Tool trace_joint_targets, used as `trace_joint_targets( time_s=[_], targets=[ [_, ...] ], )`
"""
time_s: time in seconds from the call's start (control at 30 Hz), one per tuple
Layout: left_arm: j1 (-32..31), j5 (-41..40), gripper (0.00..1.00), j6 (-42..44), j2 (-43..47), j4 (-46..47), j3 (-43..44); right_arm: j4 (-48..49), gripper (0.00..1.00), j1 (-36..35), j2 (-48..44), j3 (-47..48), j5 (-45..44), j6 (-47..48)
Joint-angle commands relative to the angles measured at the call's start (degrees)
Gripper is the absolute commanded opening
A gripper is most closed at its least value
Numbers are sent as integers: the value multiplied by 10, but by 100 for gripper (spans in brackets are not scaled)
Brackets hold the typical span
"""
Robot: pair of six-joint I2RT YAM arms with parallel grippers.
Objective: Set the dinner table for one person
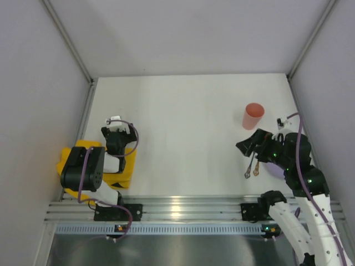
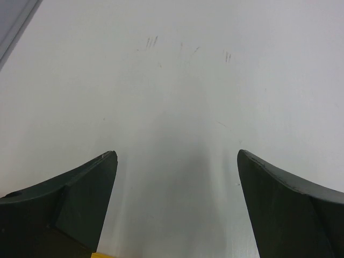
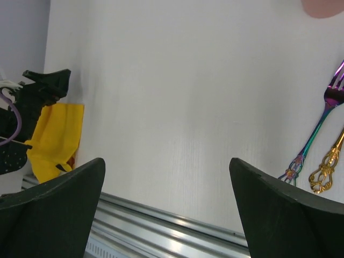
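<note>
The white dinner table (image 1: 188, 122) fills the top view. A folded yellow placemat (image 1: 125, 166) lies at its near left edge, mostly under my left arm, and shows in the right wrist view (image 3: 54, 140). My left gripper (image 1: 115, 123) is open and empty just beyond the placemat, over bare table (image 2: 176, 156). My right gripper (image 1: 247, 145) is open and empty (image 3: 166, 161). A purple iridescent fork (image 1: 248, 166) (image 3: 317, 129) and a gold utensil (image 1: 256, 168) (image 3: 328, 172) lie side by side near it. A pink cup (image 1: 253, 115) stands beyond it.
A lavender object (image 1: 275, 169) lies partly hidden under the right arm. Grey walls enclose the table on the left, back and right. An aluminium rail (image 1: 183, 208) runs along the near edge. A sliver of placemat (image 2: 102, 255) shows between the left fingers' bases.
</note>
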State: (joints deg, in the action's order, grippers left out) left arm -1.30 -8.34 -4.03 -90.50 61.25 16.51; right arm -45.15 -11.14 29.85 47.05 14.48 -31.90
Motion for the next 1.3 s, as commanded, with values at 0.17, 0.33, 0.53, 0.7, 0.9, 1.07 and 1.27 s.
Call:
trace_joint_targets(
  time_s=[0.17,0.33,0.53,0.7,0.9,1.07,1.27],
  targets=[
    [-3,7,99,14,10,40,10,-10,100,-4,75,30,9,16],
    [-8,-44,98,-65,169,-462,187,-12,100,-4,98,53,-1,40],
    [-5,-84,99,-164,170,-733,416,-17,100,-7,79,59,-29,49],
    [-5,-26,99,-215,144,-829,453,-14,100,-20,74,54,-24,49],
    [-6,61,99,-256,113,-902,452,-15,100,-33,56,45,-26,52],
    [-8,4,98,-333,117,-996,420,-26,100,-37,44,40,-31,51],
    [-8,12,98,-371,122,-978,333,-45,100,-49,24,33,-45,54]
  ],
)
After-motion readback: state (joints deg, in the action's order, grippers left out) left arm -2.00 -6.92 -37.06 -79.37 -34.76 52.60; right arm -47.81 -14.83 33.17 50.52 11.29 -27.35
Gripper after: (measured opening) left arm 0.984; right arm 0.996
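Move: The far right corner of the yellow cloth lies about 6 cm back and 7 cm to the right of the left hand, some 6 cm below it. The middle of the cloth is about 14 cm back and 8 cm to the left of that hand, just as low. For the right hand, that corner is about 12 cm ahead, some 50 cm to the left and 23 cm below. Up first, about 20 cm and slightly forward off its low resting place, the left hand then swings back and down, coming in over the yellow cloth near its far right corner. Its fingers stay wide open and tip down some 45 degrees, the hand rolling left side down. The right hand, open and empty, only dips about 3 cm and comes back. ##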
